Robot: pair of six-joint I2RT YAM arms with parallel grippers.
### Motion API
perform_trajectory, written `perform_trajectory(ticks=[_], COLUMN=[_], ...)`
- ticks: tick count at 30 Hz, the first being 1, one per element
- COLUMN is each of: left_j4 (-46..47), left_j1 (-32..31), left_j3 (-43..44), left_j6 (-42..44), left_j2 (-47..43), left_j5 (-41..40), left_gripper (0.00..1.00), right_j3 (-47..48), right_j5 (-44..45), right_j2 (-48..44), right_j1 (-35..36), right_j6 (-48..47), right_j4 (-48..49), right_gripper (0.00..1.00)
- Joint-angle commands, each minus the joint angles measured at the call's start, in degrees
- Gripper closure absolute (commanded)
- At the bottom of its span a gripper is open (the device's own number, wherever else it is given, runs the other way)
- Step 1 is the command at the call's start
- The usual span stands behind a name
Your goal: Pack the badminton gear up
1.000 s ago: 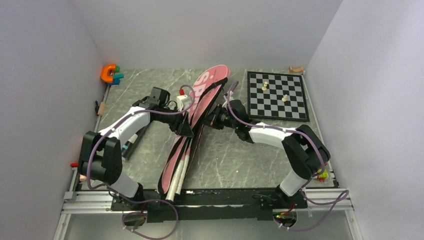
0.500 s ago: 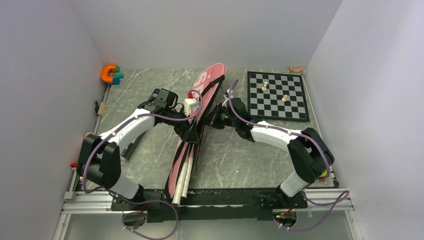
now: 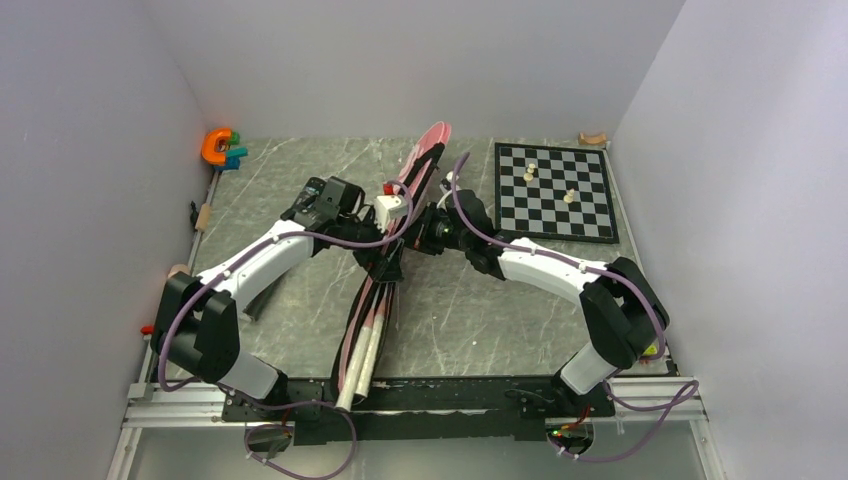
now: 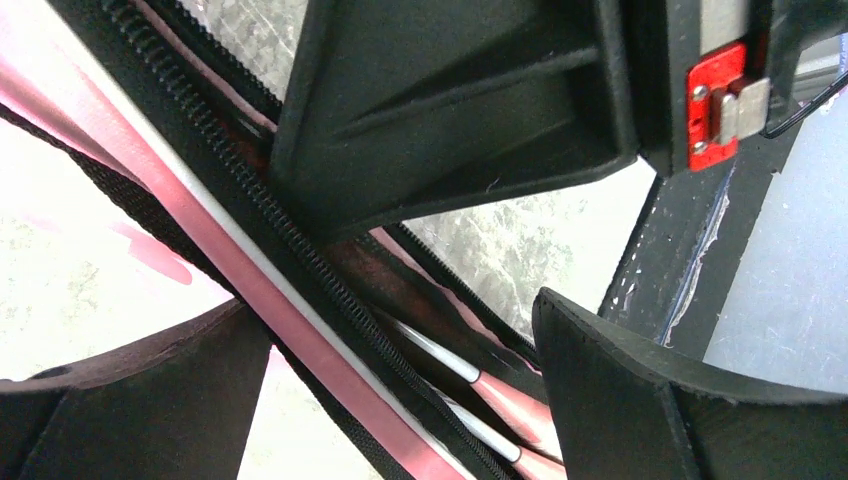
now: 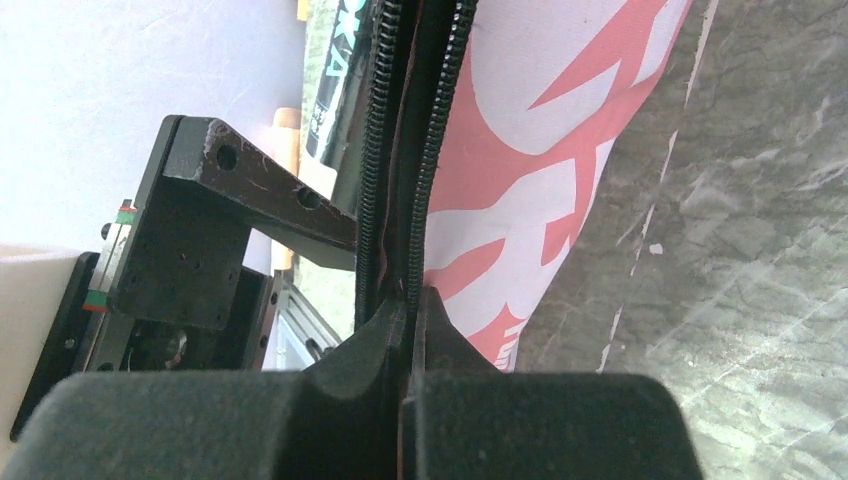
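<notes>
The long pink racket bag (image 3: 428, 150) stands on its edge in the middle of the table, its black zipper open. Pink-and-white racket handles (image 3: 365, 345) stick out of its near end. In the left wrist view, two racket shafts (image 4: 470, 375) lie inside the opening. My left gripper (image 3: 384, 264) is open, and its fingers (image 4: 660, 400) straddle the zipper edge (image 4: 330, 290) without closing on it. My right gripper (image 5: 410, 305) is shut on the bag's zippered rim (image 5: 432, 150), holding it upright. A long black tube (image 3: 258, 297) lies under the left arm.
A black-and-white chessboard (image 3: 555, 190) with pale pieces lies at the back right. An orange and teal toy (image 3: 222, 147) sits in the back left corner. Beside the far right wall rests a small wooden piece (image 3: 593, 137). Walls close in both sides.
The left gripper has opened wide and shifted right toward the bag's opening. The bag has turned from lying tilted to standing on its edge. The right gripper stays shut on it.
</notes>
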Motion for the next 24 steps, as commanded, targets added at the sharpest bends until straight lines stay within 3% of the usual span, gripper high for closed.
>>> perform_trajectory(ticks=[1, 5, 9, 10, 14, 16, 20, 22, 24], left_j4=[1.46, 1.48, 2.16, 2.1, 1.37, 0.47, -2.33, -3.6, -4.49], left_j1=[-1.71, -2.93, -5.71, -6.33, -6.72, -6.74, -6.75, -6.78, -6.7], left_j3=[1.25, -0.11, -2.78, -3.33, -3.08, -2.17, 0.02, 0.65, 1.5], left_j6=[-1.3, -0.17, 3.03, 3.97, 5.78, 6.24, 6.7, 6.74, 6.31], left_j2=[-1.19, -2.39, -2.86, -2.71, -2.44, -2.7, -2.51, -2.59, -3.13], left_j5=[2.91, 1.25, -5.32, -7.0, -10.62, -12.0, -14.35, -14.65, -14.49], left_gripper=[0.01, 0.01, 0.01, 0.08, 0.55, 0.74, 0.87, 1.0, 1.0], right_j3=[4.97, 5.46, 6.22, 6.32, 6.77, 6.9, 6.99, 7.11, 6.76], right_j5=[-0.29, -0.2, -0.18, -0.16, 0.83, 1.18, 0.48, 0.44, 1.03], right_j2=[-2.34, -1.78, -2.02, -2.25, -3.43, -3.75, -4.24, -4.74, -5.96], right_j1=[0.99, 1.53, 1.9, 1.83, 2.05, 1.99, 2.04, 2.05, 1.83], right_j6=[0.23, 0.82, 1.62, 1.85, 1.96, 2.14, 2.6, 2.26, 1.3], right_j4=[4.41, 4.54, 3.92, 3.97, 3.13, 2.83, 3.15, 2.1, 0.78], right_gripper=[1.0, 1.0, 1.0, 1.0, 1.0, 1.0, 1.0, 1.0, 0.88])
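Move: Just under the left hand's open fingers, about 2 cm below, run the zipper edges of the badminton bag. The right hand's pinch on the bag is roughly 6 cm farther out and 7 cm to the right. The racket handles stick out some 19 cm back and 5 cm to the left, 8 cm lower, and the shuttle tube lies about 24 cm left, 4 cm ahead, 12 cm down. From the right hand, that stretch of zipper edge is about 6 cm back, 7 cm left and 4 cm lower. Sinking barely 2 cm onto the bag's opening, the left hand tips its wide-open fingers about 15 degrees more steeply downwards and shuts them almost fully, pinching the zipper edges together; it then eases about 1 cm back to the left. The right hand stays nearly in place, still holding its pinch farther up the bag. ##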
